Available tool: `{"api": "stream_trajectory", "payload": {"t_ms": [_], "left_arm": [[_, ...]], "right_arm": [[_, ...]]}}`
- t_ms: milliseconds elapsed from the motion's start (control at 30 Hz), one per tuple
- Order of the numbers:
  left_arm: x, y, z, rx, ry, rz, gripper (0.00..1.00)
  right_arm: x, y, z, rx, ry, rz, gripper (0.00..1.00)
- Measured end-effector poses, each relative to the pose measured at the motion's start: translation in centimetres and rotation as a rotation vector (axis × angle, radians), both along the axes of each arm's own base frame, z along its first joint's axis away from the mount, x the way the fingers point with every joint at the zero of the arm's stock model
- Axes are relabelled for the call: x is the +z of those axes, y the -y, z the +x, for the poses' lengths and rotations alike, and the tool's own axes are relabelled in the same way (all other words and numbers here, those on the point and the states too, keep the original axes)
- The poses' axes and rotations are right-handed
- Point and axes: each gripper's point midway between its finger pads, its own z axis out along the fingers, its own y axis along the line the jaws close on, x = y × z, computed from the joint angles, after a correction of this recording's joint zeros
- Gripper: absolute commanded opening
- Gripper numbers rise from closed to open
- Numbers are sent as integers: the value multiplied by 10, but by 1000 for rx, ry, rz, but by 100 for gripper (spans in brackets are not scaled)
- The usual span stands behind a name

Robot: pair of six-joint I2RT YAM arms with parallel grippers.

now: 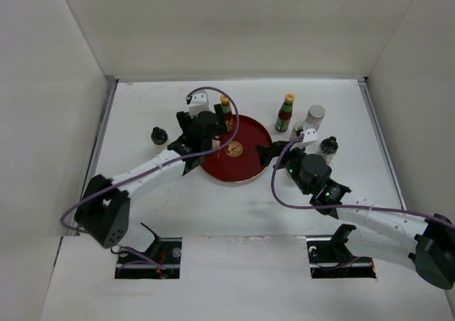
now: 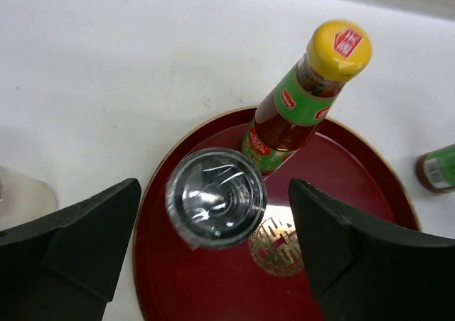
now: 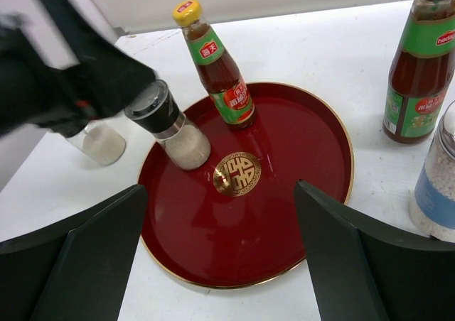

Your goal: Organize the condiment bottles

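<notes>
My left gripper [image 2: 215, 193] is open over the round red tray [image 2: 213, 292], its fingers on either side of a shaker jar [image 2: 215, 206] with clear gaps. The jar stands upright on the tray [image 3: 298, 193], seen also as the shaker jar [image 3: 170, 126] with pale contents. Behind it on the tray stands a sauce bottle [image 2: 298, 104] with a yellow cap. My right gripper [image 3: 220, 189] is open and holds nothing, high over the tray's near right rim. A second sauce bottle [image 1: 286, 113] and three jars [image 1: 315, 115] [image 1: 328, 149] stand right of the tray. A dark-lidded shaker [image 1: 158, 135] stands to the left.
White walls box in the table on three sides. The left arm [image 1: 142, 175] reaches over the tray's left rim and the right arm [image 1: 370, 218] comes in from the lower right. The right-side bottle and jars stand close to the right wrist.
</notes>
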Motion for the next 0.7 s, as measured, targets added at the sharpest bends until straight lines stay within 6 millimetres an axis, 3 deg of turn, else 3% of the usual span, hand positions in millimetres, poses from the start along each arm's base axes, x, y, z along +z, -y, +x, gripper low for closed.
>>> {"api": "stream_trajectory", "payload": {"t_ms": [167, 267, 367, 467, 600, 700], "left_arm": [[60, -42, -34, 83, 123, -86, 87], [67, -81, -49, 189, 161, -131, 87], [43, -127, -50, 329, 123, -117, 86], [10, -160, -46, 435, 42, -73, 86], [-28, -175, -38, 491, -56, -34, 85], [-41, -178, -32, 503, -97, -21, 83]], "right_arm": [[0, 0, 0, 0, 0, 0, 91], [0, 0, 0, 0, 0, 0, 91], [0, 0, 0, 0, 0, 0, 91], [-3, -2, 0, 2, -5, -5, 91], [-16, -6, 2, 7, -30, -36, 91], [-22, -7, 3, 9, -39, -49, 91]]}}
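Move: The black-capped bottle that the open left hand goes for stands roughly 19 cm to its left, about level with it fore and aft, some 9 cm below. The salt grinder, already let go, stands on the red tray about 1 cm ahead of the hand and 7 cm below; the sauce bottle on the tray is about 8 cm ahead and 5 cm to the right. From the right hand the black-capped bottle lies some 43 cm left and 8 cm ahead, 13 cm lower. The left hand, its fingers already wide open, clears the salt grinder by drawing back about 5 cm while rising over 6 cm, then sweeps left to some 18 cm from its start, turning about 30 degrees counter-clockwise and sinking roughly 10 cm towards the black-capped bottle. It ends slightly lower than it began, creeping forward with that cap ahead between the spread fingers and no grip on it yet, while the right hand, empty and open, dips about 2 cm late on. ##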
